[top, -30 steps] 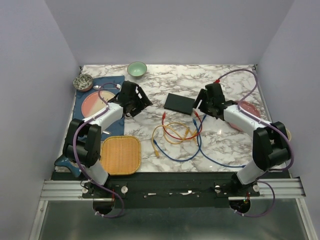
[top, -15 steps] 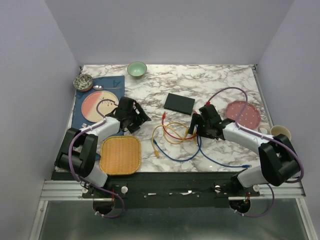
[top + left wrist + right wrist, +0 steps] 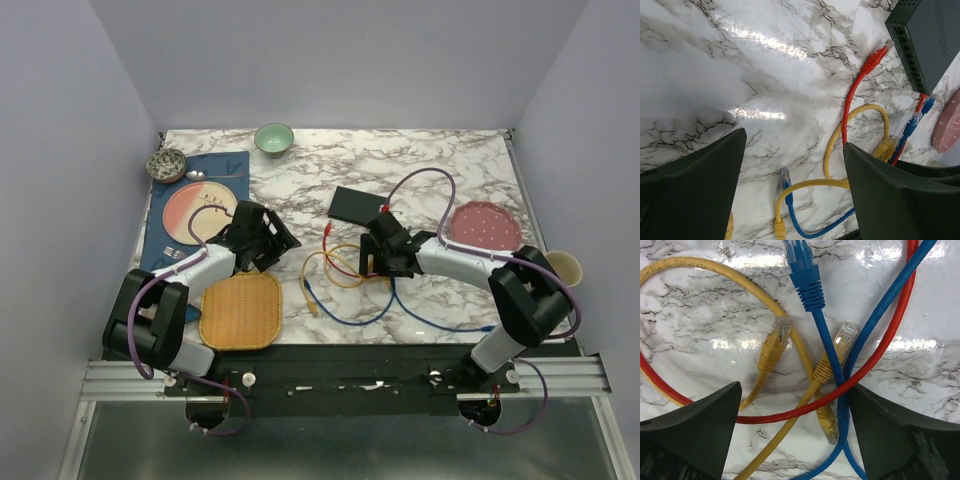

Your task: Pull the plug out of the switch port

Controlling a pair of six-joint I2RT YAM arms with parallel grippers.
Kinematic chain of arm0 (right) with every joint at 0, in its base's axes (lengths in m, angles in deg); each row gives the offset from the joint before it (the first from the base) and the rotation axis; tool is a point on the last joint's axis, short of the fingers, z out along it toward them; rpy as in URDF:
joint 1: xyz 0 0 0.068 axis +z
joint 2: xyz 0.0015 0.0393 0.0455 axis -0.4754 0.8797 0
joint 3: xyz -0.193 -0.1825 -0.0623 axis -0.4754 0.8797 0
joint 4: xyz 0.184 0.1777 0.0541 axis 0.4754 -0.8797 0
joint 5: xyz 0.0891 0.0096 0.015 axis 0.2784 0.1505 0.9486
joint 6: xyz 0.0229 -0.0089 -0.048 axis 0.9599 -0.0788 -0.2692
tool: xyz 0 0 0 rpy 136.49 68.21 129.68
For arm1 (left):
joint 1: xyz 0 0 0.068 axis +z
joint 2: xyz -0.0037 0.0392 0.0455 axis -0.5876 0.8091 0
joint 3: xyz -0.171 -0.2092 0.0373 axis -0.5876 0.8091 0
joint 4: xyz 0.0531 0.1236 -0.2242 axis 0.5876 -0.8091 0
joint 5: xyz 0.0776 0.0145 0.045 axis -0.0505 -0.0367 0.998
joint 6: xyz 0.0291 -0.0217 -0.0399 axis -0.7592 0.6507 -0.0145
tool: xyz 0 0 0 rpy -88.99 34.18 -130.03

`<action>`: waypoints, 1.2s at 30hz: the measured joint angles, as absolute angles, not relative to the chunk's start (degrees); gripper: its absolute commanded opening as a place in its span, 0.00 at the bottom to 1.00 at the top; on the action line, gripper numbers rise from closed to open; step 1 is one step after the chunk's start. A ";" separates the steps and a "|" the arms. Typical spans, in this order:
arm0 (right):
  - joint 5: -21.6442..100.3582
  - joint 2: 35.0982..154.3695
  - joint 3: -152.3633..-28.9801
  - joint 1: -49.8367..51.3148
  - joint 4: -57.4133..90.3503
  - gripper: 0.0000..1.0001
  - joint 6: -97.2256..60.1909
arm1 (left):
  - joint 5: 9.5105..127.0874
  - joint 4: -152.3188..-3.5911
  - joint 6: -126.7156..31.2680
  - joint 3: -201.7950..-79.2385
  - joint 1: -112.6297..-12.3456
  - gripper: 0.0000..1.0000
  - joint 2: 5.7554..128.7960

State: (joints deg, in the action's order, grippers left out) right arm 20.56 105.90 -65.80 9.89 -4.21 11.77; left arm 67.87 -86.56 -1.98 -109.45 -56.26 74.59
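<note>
The flat black switch (image 3: 358,205) lies mid-table; in the left wrist view (image 3: 929,30) its row of ports (image 3: 907,54) faces the cables. A loose red plug (image 3: 883,51) lies just off that edge. A red and a blue plug (image 3: 921,106) sit by its corner; I cannot tell if either is seated. My right gripper (image 3: 376,258) is open over the cable tangle, with a blue plug (image 3: 803,264), yellow plugs (image 3: 774,344) and a red cable (image 3: 790,412) on the marble between its fingers (image 3: 695,432). My left gripper (image 3: 280,243) is open and empty left of the cables.
A wicker tray (image 3: 240,310) sits near the left arm. A pink plate (image 3: 195,207) on a blue mat, a speckled bowl (image 3: 166,165) and a green bowl (image 3: 274,138) stand at the back left. A red plate (image 3: 486,226) and a cup (image 3: 563,266) are at the right.
My right gripper has drawn back from the switch's right end, moving nearer and left over the cable tangle. My left gripper has also pulled back toward the near side. The switch has not moved.
</note>
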 measured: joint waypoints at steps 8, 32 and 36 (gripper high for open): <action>17.85 107.04 -66.52 9.92 -5.74 0.44 11.53 | 67.85 -86.56 -1.98 -109.45 -56.26 0.89 74.59; 5.85 94.45 -73.34 9.61 -21.68 0.00 11.07 | 67.30 -85.73 -1.55 -108.05 -56.26 0.89 73.34; 1.26 91.02 -77.76 6.55 -23.29 0.00 9.48 | 67.02 -85.66 -1.35 -108.03 -56.26 0.89 73.30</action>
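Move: The bunch of crossing red, blue and yellow cables lies nearly under the right hand's open fingers, about 1 cm to its right and 1 cm lower. The switch sits roughly 12 cm ahead and 4 cm left of this hand, the loose red plug some 7 cm ahead and 9 cm left, both about 1 cm lower. From the left hand, the bunch lies about 19 cm right, 4 cm back and 5 cm down. The right hand shuts on the crossing cables and carries them some 13 cm up and 7 cm right. ##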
